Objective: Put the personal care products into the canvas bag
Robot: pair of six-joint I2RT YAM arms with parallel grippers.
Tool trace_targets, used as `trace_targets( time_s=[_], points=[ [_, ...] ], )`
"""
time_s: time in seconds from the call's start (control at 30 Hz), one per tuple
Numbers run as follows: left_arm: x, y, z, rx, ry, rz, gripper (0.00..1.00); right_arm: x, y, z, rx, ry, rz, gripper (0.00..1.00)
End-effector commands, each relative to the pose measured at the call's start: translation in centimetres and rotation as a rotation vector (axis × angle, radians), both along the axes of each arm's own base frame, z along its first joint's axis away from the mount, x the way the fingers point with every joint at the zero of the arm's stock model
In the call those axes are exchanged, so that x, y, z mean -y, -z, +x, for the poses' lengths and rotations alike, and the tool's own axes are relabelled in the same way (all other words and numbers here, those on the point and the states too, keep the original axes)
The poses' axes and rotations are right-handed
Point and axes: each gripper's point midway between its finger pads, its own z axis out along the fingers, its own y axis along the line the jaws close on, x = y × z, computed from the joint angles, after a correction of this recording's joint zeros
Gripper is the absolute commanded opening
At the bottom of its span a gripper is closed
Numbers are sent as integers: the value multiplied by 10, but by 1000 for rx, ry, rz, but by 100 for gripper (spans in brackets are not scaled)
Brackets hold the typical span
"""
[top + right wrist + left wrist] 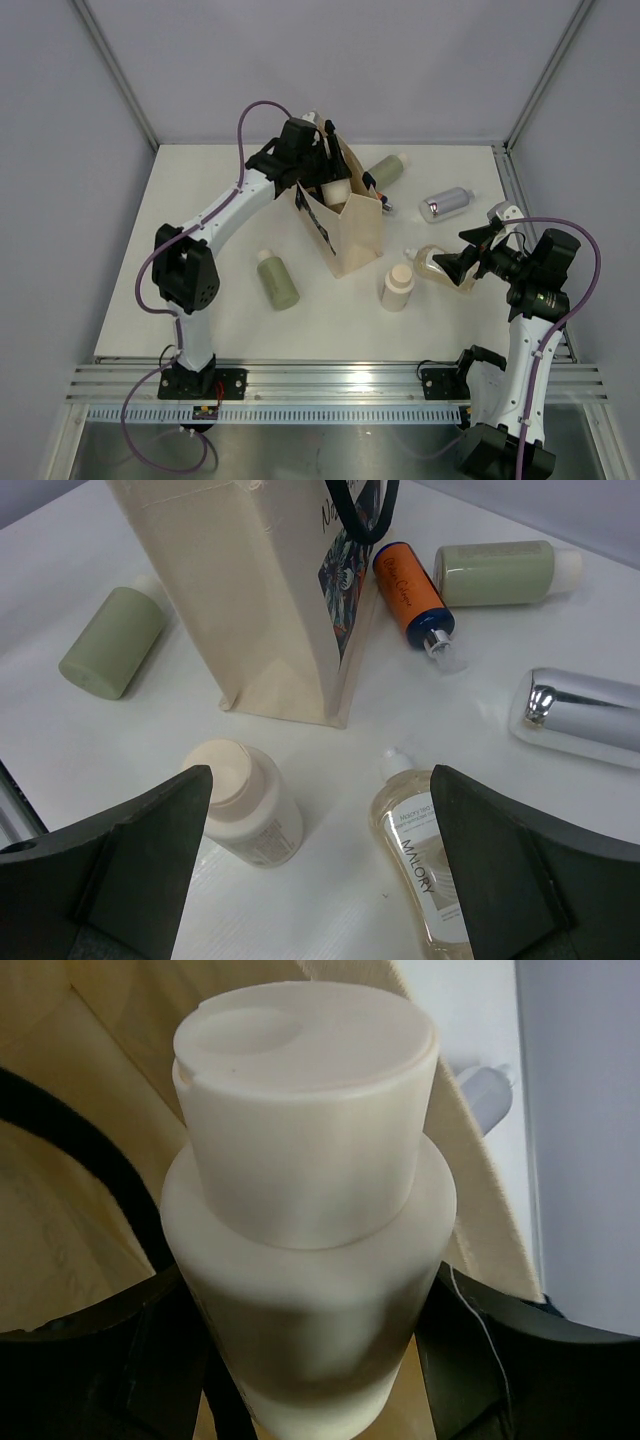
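Note:
The canvas bag point(352, 235) stands upright mid-table, its mouth open at the top. My left gripper point(327, 178) hangs over that mouth, shut on a pale bottle with a white cap point(305, 1110); the bag's inner wall point(50, 1230) and a black strap point(75, 1155) lie beneath it. My right gripper point(322, 775) is open and empty, hovering between a short beige bottle point(245, 800) and a clear amber-filled labelled bottle point(420, 865). One sage-green bottle point(278, 280) lies left of the bag, another point(385, 172) behind it. A silver bottle point(447, 204) lies at the right.
An orange bottle with a dark collar point(408, 590) lies against the bag's printed side. The grey enclosure walls close in the table at back and sides, and a metal rail point(330, 385) runs along the near edge.

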Motion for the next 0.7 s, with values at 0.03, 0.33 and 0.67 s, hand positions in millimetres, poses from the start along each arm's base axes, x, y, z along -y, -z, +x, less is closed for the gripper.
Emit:
trace_targets(
  time_s=[0.03,0.33,0.67],
  points=[
    [16,-38,15,166,53,-37,34,-1,-3,-1,18,-16,-3,99],
    [19,-14,11,158,99,-14,90,0,-1,0,14,-17,-7,99],
    [16,-38,-1,228,158,-21,99,5,3,3,5,10,-26,99]
  ],
)
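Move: The left hand is in the mouth of the canvas bag, still holding a cream bottle. The middle of the bag is about 3 cm to its right, level with it fore and aft, and some 10 cm below. On the table, roughly 20 cm down, an orange bottle lies about 6 cm ahead and 14 cm right, the far green bottle 17 cm ahead and 17 cm right, and the near green bottle 15 cm back and 13 cm left. From the idle right hand, the bag is about 19 cm ahead, 24 cm left and 11 cm below. Still pinching the cream bottle, the left hand sinks about 4 cm farther into the bag, then spreads its fingers from partly open to nearly fully open and lets go of the bottle. While they open it backs up about 2 cm, edging slightly right, and stays over the bag's inside. ##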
